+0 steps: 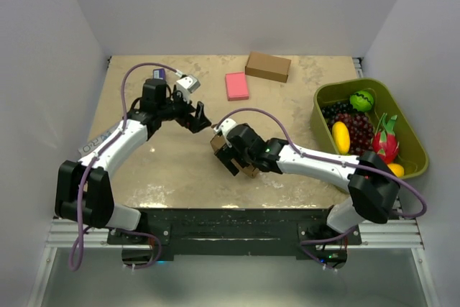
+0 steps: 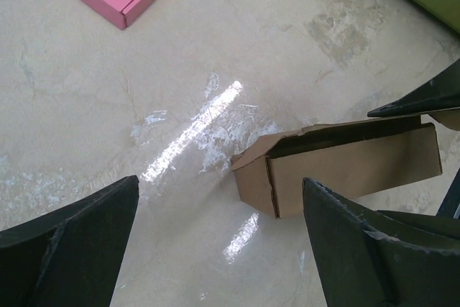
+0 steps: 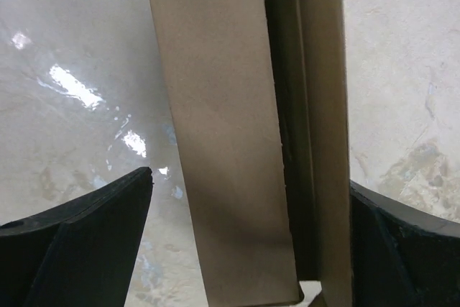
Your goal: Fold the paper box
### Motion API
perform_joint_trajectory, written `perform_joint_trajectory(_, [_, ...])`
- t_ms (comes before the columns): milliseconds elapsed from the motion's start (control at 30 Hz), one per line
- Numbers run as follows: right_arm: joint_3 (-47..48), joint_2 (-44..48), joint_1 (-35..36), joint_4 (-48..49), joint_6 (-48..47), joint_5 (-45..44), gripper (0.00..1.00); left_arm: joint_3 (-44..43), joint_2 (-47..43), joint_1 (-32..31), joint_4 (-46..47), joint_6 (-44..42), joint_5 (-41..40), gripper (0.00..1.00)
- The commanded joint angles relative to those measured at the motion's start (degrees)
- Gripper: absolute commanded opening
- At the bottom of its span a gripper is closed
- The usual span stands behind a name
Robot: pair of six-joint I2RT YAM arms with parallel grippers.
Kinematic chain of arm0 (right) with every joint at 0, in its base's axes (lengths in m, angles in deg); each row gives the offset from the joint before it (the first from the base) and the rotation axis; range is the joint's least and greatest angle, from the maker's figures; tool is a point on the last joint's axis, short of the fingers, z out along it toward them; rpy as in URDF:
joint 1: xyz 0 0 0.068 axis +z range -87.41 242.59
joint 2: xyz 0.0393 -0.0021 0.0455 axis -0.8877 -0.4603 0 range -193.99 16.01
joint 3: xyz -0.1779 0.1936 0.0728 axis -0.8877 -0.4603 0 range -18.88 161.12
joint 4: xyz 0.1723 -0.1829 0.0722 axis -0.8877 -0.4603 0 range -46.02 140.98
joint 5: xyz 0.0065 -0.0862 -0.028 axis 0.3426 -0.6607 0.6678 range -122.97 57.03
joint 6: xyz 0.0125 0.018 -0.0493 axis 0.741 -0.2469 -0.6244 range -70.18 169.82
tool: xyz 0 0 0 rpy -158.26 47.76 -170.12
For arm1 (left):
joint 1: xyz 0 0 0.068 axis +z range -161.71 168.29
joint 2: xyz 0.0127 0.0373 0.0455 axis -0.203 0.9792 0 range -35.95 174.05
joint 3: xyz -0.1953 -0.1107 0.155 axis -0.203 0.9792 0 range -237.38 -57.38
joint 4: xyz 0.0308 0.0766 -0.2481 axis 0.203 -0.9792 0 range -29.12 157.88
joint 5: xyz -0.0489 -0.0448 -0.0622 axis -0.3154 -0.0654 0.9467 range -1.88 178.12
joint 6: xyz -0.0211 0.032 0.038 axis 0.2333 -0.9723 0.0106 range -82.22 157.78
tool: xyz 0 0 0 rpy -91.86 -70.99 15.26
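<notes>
The paper box (image 1: 217, 141) lies on the table's middle, a plain brown carton mostly hidden under my right gripper (image 1: 231, 154) in the top view. In the right wrist view the paper box (image 3: 230, 141) runs lengthwise between the open jaws of the right gripper (image 3: 250, 181). Its lid is slightly ajar along a dark slit. The right finger (image 3: 402, 249) is against or very near the box's side, and the left finger stands apart from it. My left gripper (image 2: 219, 249) is open and holds nothing, just short of the paper box (image 2: 338, 167), whose end flap faces it.
A pink block (image 1: 236, 85) and a ready-made brown box (image 1: 268, 66) lie at the back of the table. A green bin (image 1: 327, 95) of toy fruit stands at the right. White walls close in both sides.
</notes>
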Motion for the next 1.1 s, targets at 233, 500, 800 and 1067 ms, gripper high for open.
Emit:
perform_joint_trajectory(233, [2.89,-1.73,0.15,2.68,-8.03,1.49,0.53,-0.89,-3.46,1.51,-0.72,1.03,0.39,1.0])
perform_joint_trajectory(500, [2.54,-1.72,-0.29,1.8,-16.91,8.94,0.51,0.43,-6.1,1.51,-3.0,-1.87,7.16,1.0])
perform_joint_trajectory(800, [3.42,-1.9,-3.79,0.04,-20.08,14.14,0.57,0.7,-5.4,1.43,-8.62,-6.09,1.02,1.0])
perform_joint_trajectory(1067, [2.98,-1.11,-4.86,0.4,-19.9,15.46,0.57,9.45,-15.67,2.48,-4.34,-8.21,2.57,1.0])
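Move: The paper box lies between the right hand's open fingers, running from near-right to far-left, its middle about 1 cm ahead, level sideways and some 3 cm below. From the right hand the pink box lies roughly 24 cm ahead with no sideways offset, and the small brown carton about 31 cm ahead and 9 cm right, both lower. From the left hand the paper box's middle is around 8 cm back, 9 cm right and 9 cm below. Astride the paper box, the right fingers close to a little over half open and squeeze its long sides together, the hand sinking about 1 cm. Keeping that grip almost in place, it turns some 20 degrees counter-clockwise. The wide-open left hand rises 2 to 3 cm, then sinks again while drawing back nearly 4 cm and left about 2 cm, touching nothing. ##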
